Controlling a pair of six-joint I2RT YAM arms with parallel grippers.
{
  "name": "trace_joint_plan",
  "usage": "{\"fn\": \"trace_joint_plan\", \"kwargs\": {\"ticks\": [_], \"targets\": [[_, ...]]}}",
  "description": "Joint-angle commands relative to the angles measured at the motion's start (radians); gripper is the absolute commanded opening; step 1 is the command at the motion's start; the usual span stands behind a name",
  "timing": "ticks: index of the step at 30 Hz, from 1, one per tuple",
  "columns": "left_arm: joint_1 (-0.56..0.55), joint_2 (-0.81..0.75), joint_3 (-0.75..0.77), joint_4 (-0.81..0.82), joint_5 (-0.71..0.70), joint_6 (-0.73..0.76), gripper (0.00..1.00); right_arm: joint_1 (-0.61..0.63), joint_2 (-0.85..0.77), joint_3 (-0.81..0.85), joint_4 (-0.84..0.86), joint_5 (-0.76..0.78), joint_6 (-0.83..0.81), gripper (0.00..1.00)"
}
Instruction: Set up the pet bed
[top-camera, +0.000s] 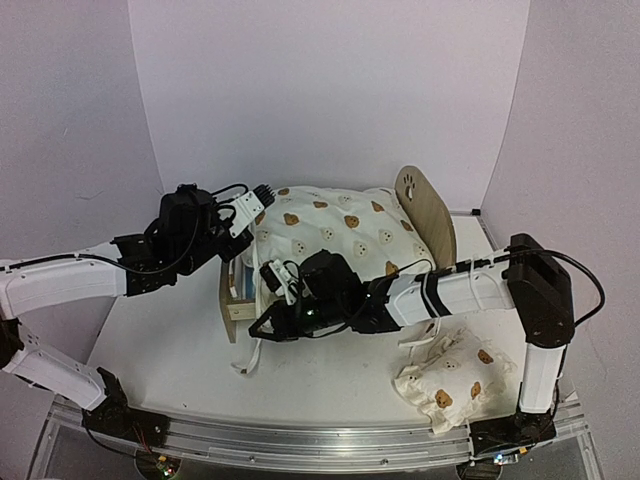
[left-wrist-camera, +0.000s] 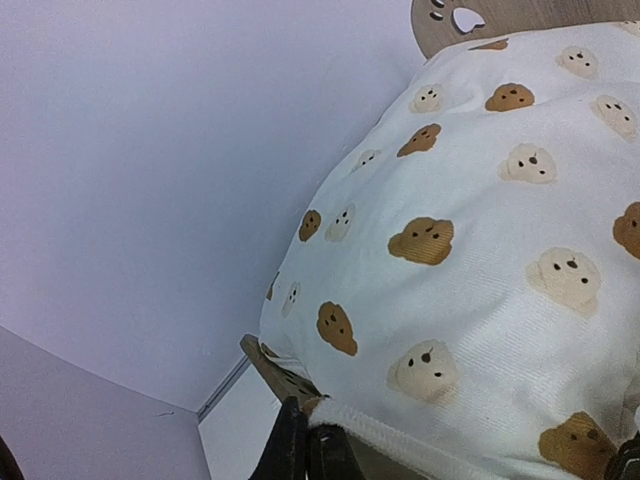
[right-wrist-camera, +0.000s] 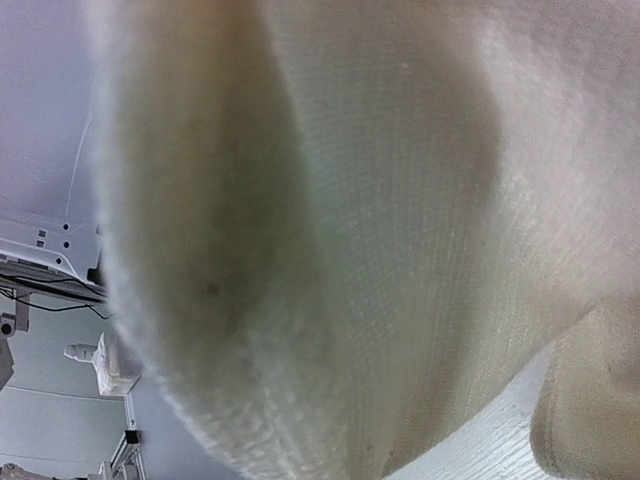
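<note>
The pet bed is a light-wood frame whose paw-print headboard stands at the back right. A large cream bear-print cushion lies over it. My left gripper is at the cushion's far left corner. In the left wrist view its fingers are shut on the cushion's ruffled edge, next to the wooden rail. My right gripper is at the cushion's near left corner, shut on the fabric. Cream fabric fills the right wrist view and hides the jaws.
A small cream bear-print pillow lies on the table at the front right, beside the right arm's base. A cushion tie hangs down to the table in front of the footboard. White walls enclose the back and sides.
</note>
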Motion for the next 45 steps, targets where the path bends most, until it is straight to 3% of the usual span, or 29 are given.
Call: {"fn": "trace_joint_plan", "kwargs": {"ticks": [1, 8, 16, 21, 29, 31, 35, 42, 45], "targets": [[0.041, 0.003, 0.113, 0.198, -0.059, 0.073, 0.00, 0.027, 0.034, 0.002, -0.065, -0.060, 0.015, 0.00], [0.049, -0.025, 0.003, 0.209, -0.076, -0.036, 0.00, 0.028, 0.037, -0.004, -0.054, -0.066, 0.020, 0.00], [0.050, -0.114, -0.159, 0.201, -0.031, -0.363, 0.00, 0.030, 0.044, 0.004, -0.048, -0.068, 0.019, 0.00], [0.050, -0.166, -0.211, 0.048, 0.044, -0.578, 0.00, 0.031, 0.041, -0.004, -0.045, -0.067, 0.017, 0.00], [0.050, -0.143, -0.274, -0.121, 0.124, -0.803, 0.01, 0.041, 0.041, 0.008, -0.031, -0.063, 0.019, 0.00], [0.050, -0.145, -0.292, -0.119, 0.145, -0.836, 0.06, 0.045, 0.042, 0.010, -0.029, -0.063, 0.020, 0.00], [0.050, -0.154, -0.276, -0.166, 0.200, -0.864, 0.26, 0.051, 0.043, 0.011, -0.026, -0.059, 0.019, 0.00], [0.050, -0.286, -0.183, -0.451, 0.330, -1.011, 0.58, 0.053, 0.063, 0.032, -0.025, -0.053, -0.013, 0.00], [0.051, -0.359, -0.166, -0.557, 0.335, -1.105, 0.66, 0.054, 0.072, 0.049, -0.023, -0.061, -0.029, 0.00]]}}
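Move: The left hand holds the cover's raised edge; the side board's near end lies about 13 cm back, 3 cm left and 21 cm below, with the bared mattress corner some 6 cm back, level sideways, 20 cm down. From the right hand, gripping cloth at the near side, that board end is roughly 3 cm ahead, 6 cm left and 4 cm lower; the loose strap end is some 6 cm back, 4 cm left, 12 cm below. Left lowers the cover edge about 12 cm, drawing back, lets go, while right draws cloth back and down. ##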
